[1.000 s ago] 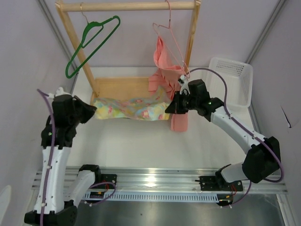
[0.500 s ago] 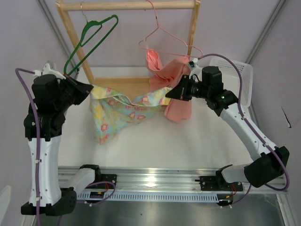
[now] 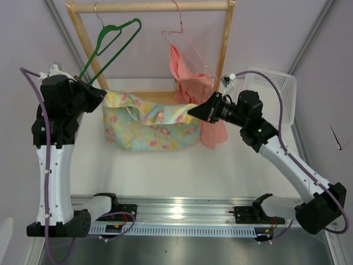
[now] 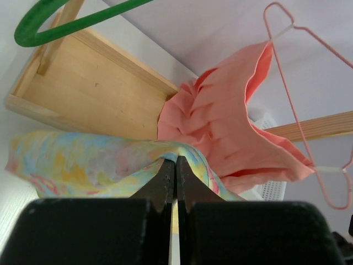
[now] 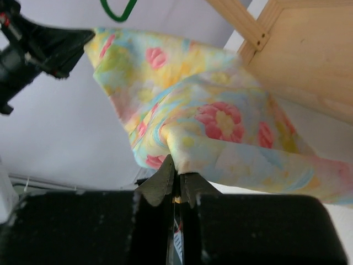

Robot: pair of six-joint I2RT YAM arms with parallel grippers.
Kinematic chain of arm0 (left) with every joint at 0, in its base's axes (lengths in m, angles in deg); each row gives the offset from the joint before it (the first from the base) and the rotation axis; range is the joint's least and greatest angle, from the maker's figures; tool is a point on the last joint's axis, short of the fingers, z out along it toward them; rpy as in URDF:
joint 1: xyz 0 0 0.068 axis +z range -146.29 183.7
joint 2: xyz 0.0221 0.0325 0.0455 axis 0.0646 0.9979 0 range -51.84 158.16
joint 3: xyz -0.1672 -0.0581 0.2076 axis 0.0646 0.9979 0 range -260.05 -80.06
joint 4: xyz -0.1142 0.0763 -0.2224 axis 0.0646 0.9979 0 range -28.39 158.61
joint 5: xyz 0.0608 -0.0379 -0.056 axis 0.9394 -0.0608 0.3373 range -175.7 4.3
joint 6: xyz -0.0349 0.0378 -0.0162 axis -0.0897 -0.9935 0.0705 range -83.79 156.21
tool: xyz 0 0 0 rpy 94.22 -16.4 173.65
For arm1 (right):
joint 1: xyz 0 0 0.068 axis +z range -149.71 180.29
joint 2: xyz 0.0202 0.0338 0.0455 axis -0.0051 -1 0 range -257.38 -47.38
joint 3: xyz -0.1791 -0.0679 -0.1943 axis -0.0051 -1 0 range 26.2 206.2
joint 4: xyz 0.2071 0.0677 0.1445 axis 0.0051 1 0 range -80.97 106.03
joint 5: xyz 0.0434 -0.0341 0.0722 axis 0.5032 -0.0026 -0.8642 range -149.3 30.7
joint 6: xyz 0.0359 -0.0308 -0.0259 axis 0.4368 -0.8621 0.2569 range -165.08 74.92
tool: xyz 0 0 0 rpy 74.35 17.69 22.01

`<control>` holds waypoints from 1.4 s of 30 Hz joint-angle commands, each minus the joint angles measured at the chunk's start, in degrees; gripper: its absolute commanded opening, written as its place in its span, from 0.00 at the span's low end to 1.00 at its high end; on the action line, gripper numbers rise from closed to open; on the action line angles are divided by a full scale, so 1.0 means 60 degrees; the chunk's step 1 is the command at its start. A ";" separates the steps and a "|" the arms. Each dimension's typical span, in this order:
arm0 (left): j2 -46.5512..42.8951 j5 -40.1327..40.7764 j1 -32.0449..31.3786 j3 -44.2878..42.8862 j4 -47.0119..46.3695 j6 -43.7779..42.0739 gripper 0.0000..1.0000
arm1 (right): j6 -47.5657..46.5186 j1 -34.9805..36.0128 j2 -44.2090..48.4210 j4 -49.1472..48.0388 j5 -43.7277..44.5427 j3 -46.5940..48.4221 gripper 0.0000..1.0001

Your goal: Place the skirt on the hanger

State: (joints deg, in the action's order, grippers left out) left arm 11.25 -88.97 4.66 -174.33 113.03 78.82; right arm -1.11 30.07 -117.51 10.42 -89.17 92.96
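Observation:
The skirt [image 3: 149,124], pastel yellow and blue with pink flowers, hangs stretched in the air between both arms. My left gripper [image 3: 102,95] is shut on its left top edge and my right gripper [image 3: 192,111] is shut on its right top edge. In the left wrist view the closed gripper [image 4: 176,161] pinches the skirt [image 4: 83,165]. In the right wrist view the gripper [image 5: 177,165] pinches a fold of the skirt [image 5: 220,121]. The dark green hanger [image 3: 107,47] hangs from the wooden rail at the upper left, above my left gripper; part of the hanger [image 4: 66,19] shows in the left wrist view.
A wooden rack [image 3: 151,6] stands at the back with a box base [image 3: 144,96]. A salmon-pink garment [image 3: 193,88] hangs from a thin pink wire hanger [image 3: 185,38] behind my right gripper. A white basket [image 3: 273,94] sits at the right.
Both arms have lifted the skirt off the table and spread it. The left gripper rose towards the green hanger. The pink garment and its wire hanger swung.

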 commanded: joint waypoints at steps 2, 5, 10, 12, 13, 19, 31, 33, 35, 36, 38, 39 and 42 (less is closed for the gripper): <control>-0.0450 -0.0129 0.0105 0.0227 -0.0630 0.0091 0.00 | 0.0522 0.0412 0.0862 -0.1022 0.0802 -0.1149 0.00; -0.0948 -0.0304 0.0105 0.0711 -0.0732 0.0047 0.00 | 0.0481 0.0719 0.1301 -0.0862 0.1109 -0.1735 0.00; -0.1432 -0.0481 0.0105 0.0627 -0.0455 -0.0026 0.00 | -0.0456 0.1189 0.2296 0.0629 0.1754 -0.1139 0.00; -0.1433 -0.0437 0.0105 0.0262 -0.0280 -0.0026 0.00 | -0.0909 0.1174 0.2430 0.0997 0.2047 -0.0422 0.00; -0.1331 -0.0466 0.0105 0.0143 -0.0264 -0.0026 0.00 | -0.1028 0.1087 0.2329 0.1202 0.2135 -0.0172 0.00; 0.0176 -0.1285 0.0222 -0.0486 -0.1098 0.0281 0.00 | -0.1366 0.0150 0.0383 0.1088 0.1142 0.2010 0.00; 0.4761 -0.3660 0.0398 -0.4791 -0.3151 0.0398 0.00 | -0.1497 -0.1374 -0.4146 0.0808 -0.0266 0.6376 0.00; 0.4793 -0.3587 0.0398 -0.4665 -0.2974 0.0398 0.00 | -0.1600 -0.1418 -0.4235 0.0867 -0.0208 0.6554 0.00; 0.4328 -0.3383 0.0384 -0.4007 -0.3308 0.0355 0.00 | -0.1702 -0.1418 -0.4235 0.0940 -0.0047 0.6350 0.00; 0.4048 -0.3294 0.0384 -0.2423 -0.3557 0.0354 0.00 | -0.1746 -0.1404 -0.4220 0.1057 -0.0032 0.6204 0.00; 0.3129 -0.3090 0.0384 -0.1168 -0.4317 0.0398 0.00 | -0.1776 -0.1375 -0.3929 0.0927 0.0157 0.5039 0.00; 0.2847 -0.3030 0.0384 -0.0016 -0.4510 0.0427 0.00 | -0.1790 -0.1345 -0.3768 0.0708 0.0260 0.4537 0.00; 0.2084 -0.2884 0.0384 0.2744 -0.5185 0.0486 0.00 | -0.1790 -0.1345 -0.3225 0.0356 0.0451 0.2521 0.00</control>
State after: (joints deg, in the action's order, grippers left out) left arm 26.29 -107.31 6.51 -167.80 87.28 80.41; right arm -10.58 22.05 -140.37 15.10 -88.05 116.35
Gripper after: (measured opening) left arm 0.009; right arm 0.054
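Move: I already pinch the skirt at two upper corners, my hands some 24 cm apart. The rack's wooden base, which I swing it over, lies about 22 cm ahead, 8 cm right and 40 cm below my left hand, or 24 cm ahead, 16 cm left and 35 cm below my right. The green hanger is 20 cm ahead of my left hand, 2 cm right, 5 cm higher; from my right, the pink garment is 17 cm ahead, 3 cm right, 18 cm lower. I give the skirt a two-handed flick: both hands draw back 4 to 5 cm, my right also dipping, then whip forward some 20 cm, carrying it out over the rack base beside the pink garment. My right climbs sharply early in the throw; my left turns clockwise about 15 degrees. Finally my left pulls back 5 cm and both sink, both grips kept. ##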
